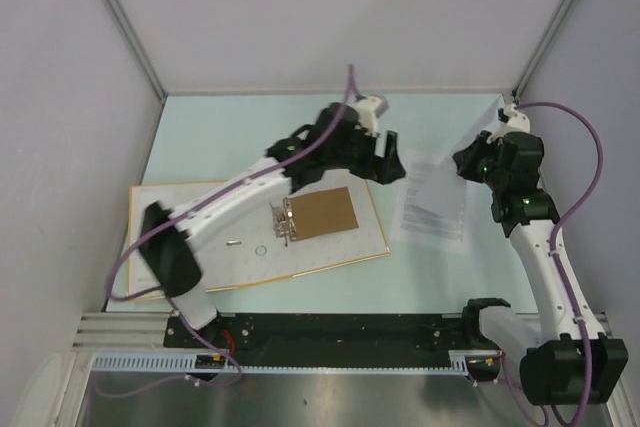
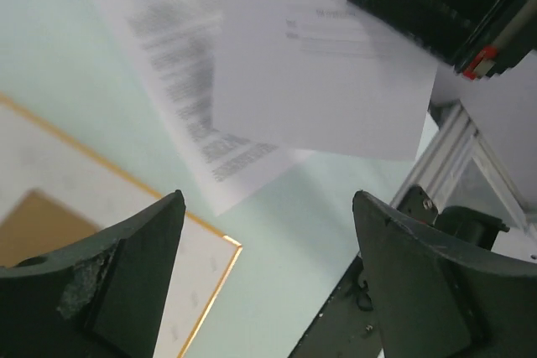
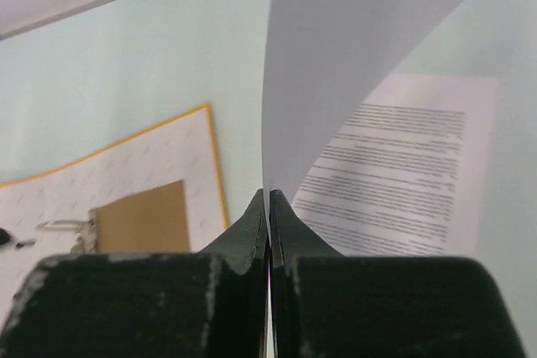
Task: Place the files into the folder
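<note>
The folder (image 1: 250,247) lies open on the left of the table, whitish inside with an orange rim, and a brown card (image 1: 325,212) rests beside its metal ring clip (image 1: 284,219). The files (image 1: 432,205), white printed sheets, lie to the right of it. My right gripper (image 3: 268,194) is shut on the edge of the top sheet (image 3: 352,56), which curls up off the sheet below (image 3: 394,182). From the left wrist view the lifted sheet (image 2: 327,73) hangs over the printed one (image 2: 189,98). My left gripper (image 2: 268,199) hovers open and holds nothing, between the folder's right edge (image 2: 201,266) and the files.
Grey walls close in the table on three sides, with metal frame posts (image 1: 120,17) in the back corners. A black rail (image 1: 340,332) with both arm bases runs along the near edge. A small metal piece (image 1: 233,242) lies on the folder's inside.
</note>
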Tool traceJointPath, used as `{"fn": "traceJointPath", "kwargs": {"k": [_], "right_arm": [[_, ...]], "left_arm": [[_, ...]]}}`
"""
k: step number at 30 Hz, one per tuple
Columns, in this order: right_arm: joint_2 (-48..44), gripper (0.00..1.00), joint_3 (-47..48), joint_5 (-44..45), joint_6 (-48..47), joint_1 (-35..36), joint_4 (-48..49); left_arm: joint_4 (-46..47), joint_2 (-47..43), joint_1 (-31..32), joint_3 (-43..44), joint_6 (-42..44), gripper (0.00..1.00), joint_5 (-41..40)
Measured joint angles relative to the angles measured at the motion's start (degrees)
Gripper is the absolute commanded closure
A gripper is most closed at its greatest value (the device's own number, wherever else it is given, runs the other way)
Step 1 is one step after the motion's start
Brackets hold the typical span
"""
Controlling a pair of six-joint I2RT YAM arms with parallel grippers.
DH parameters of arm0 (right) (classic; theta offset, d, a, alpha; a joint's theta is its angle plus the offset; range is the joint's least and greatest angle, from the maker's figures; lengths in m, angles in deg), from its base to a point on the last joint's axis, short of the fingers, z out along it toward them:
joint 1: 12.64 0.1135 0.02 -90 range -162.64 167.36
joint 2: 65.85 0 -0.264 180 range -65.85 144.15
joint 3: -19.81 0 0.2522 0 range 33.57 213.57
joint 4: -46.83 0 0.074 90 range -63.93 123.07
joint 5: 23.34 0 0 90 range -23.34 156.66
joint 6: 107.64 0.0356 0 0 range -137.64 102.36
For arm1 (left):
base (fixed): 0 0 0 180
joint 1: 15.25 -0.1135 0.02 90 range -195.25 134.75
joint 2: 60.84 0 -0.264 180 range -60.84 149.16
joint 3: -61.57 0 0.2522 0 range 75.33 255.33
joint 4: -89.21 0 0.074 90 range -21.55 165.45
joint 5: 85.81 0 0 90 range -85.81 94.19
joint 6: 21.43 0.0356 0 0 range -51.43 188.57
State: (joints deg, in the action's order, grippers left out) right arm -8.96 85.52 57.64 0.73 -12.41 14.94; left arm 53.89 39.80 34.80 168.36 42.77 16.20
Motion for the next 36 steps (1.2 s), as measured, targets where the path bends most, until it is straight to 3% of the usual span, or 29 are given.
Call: {"fn": "traceJointPath", "kwargs": {"k": [4,10,13,20,22,25,33,36], "right_arm": [[0.2,1.00,3.6,-1.2,-0.9,9.8,-0.7],[5.5,1.00,4.4,-16.2,2.2,19.2,0.4],[7.6,1.00,4.4,-22.3,3.1,20.8,0.4],[15.3,1.00,2.3,-27.3,2.3,20.2,2.4],[19.2,1.00,1.1,-28.4,2.6,19.3,4.5],[25.7,1.00,-0.5,-30.0,3.3,18.2,7.9],[28.9,1.00,-1.5,-31.2,6.7,18.4,14.3],[29.9,1.00,-1.5,-32.0,7.8,18.8,17.3]], "left_arm": [[-3.6,-19.3,-4.0,-10.4,1.9,0.14,-8.0],[-10.0,-28.9,-7.5,-22.2,6.4,0.15,-12.9],[-14.3,-28.8,-7.9,-27.0,10.6,0.25,-14.9],[-17.2,-29.8,-14.1,-33.8,14.3,0.23,-15.2],[-17.1,-29.9,-15.6,-34.6,13.7,0.30,-15.4],[-17.0,-28.4,-15.8,-34.1,11.1,0.42,-17.2],[-20.3,-14.9,-13.8,-25.3,2.2,0.48,-26.6],[-21.7,-11.1,-11.5,-23.0,-0.9,0.58,-29.5]]}}
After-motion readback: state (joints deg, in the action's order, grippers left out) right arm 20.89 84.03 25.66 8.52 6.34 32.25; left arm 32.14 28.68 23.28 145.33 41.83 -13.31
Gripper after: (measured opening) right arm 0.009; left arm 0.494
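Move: The folder's ring clip is about 26 cm to the left of the open left hand, 2 cm farther out and some 19 cm below; the brown cardboard reaches right from the clip, its middle about 9 cm from it and 1 cm farther out. From the right hand, which holds a sheet, the clip is about 41 cm to the left, 2 cm nearer the base and 18 cm down; the loose printed sheet lies 3 cm to that hand's left, 1 cm ahead, some 21 cm below. The right hand keeps its shut grip on the file sheet and sweeps it left over the folder, about 20 cm, turning some 40 degrees counter-clockwise and tipping its fingers down, and once most of the way across sinks about 10 cm above the cardboard side. The empty left hand clears the way ahead of it, arcing some 25 cm left, first rising about 5 cm and then coming down to end well below its start, close above the ring clip, its fingers swinging to point more steeply down and forward and closing to roughly half open without touching the clip. ##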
